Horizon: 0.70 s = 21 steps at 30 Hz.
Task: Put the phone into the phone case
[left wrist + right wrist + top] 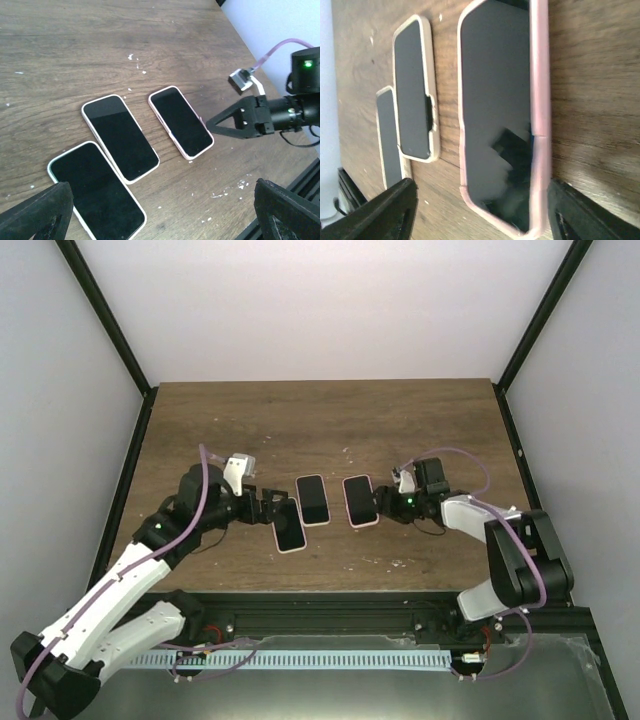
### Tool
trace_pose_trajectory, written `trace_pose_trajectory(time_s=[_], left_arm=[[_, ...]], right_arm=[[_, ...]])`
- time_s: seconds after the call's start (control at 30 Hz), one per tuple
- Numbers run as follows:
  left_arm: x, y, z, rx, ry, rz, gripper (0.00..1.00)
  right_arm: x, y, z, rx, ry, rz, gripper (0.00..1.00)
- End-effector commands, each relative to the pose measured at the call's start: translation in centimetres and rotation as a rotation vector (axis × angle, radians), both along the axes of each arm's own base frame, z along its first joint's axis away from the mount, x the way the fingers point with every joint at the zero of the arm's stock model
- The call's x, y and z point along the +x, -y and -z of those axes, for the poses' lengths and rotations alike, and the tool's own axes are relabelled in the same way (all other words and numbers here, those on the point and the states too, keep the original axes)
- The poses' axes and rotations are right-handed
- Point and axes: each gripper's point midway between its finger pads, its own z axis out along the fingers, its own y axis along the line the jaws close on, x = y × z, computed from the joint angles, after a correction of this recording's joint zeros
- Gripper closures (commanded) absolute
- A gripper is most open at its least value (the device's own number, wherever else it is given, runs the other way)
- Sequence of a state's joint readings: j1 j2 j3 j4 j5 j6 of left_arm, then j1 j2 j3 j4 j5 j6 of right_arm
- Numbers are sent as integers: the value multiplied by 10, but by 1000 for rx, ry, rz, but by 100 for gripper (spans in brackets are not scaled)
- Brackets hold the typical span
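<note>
Three dark-screened phones lie face up side by side on the wooden table. The right one [360, 500] sits in a pink phone case [540, 100]. The middle phone [313, 499] has a white case, and so does the left one [290, 530]. My right gripper [385, 508] is open, low at the pink case's near end, with its fingers [380, 210] spread to either side of that end and holding nothing. My left gripper [272, 508] is open well above the left phone [95, 187], holding nothing.
White specks [227, 190] dot the wood in front of the phones. The black frame rail [330, 612] runs along the table's near edge, and black posts [520, 350] with white walls enclose the sides and back.
</note>
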<state>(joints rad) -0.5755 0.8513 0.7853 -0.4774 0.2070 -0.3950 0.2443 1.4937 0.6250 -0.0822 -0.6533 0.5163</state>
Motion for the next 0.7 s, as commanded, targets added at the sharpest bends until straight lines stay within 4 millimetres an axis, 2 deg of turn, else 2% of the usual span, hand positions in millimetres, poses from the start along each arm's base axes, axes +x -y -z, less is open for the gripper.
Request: trace_pose_trajectory(time_s=[0.0,0.07,0.1,0.2,0.3,0.53,0.67], left_arm=[[5,-12,-22,-20,38,-78,0],[5,-14,-27,-40,44,-95,0],[5,-15,-30,-50,48,-108,0],[8,-25,-37,-66,47,-178,0],[10,-35,-46,-65,46,-244,0],[10,-51,-84,-36,173,-276,0],[4,-60,-112,-51,232,-290,0]], right_arm=[[18,11,-35,-54,101,52,21],[18,15,-48,-73,127,67,4],[18,17,-55,-81,141,75,0],[17,23,-82,-94,187,102,0],[13,27,-119,-88,255,126,0],[-2,52,-209,-119,466,232,0],[-20,62,-259,-97,583,277,0]])
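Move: The phone in the pink phone case lies flat beside my right hand, its middle about 5 cm to the left and 2 cm ahead, roughly 1 cm below; my right fingers are already half open at its right long edge. The middle white-cased phone is some 19 cm left and 1 cm ahead of that hand, the left white-cased phone about 26 cm left and 5 cm back. From my left hand the pink-cased phone lies some 21 cm right, 9 cm ahead, 18 cm below. I finish opening my right fingers and lift that hand away from the right edge of the pink-cased phone, slowly at first, then fast, about 22 cm up and drifting a little right, the wrist tipping back some 30 degrees so the fingers swing forward and up. My open, empty left hand also withdraws, up and then more left as well, turning slightly counter-clockwise, away from the phones. ##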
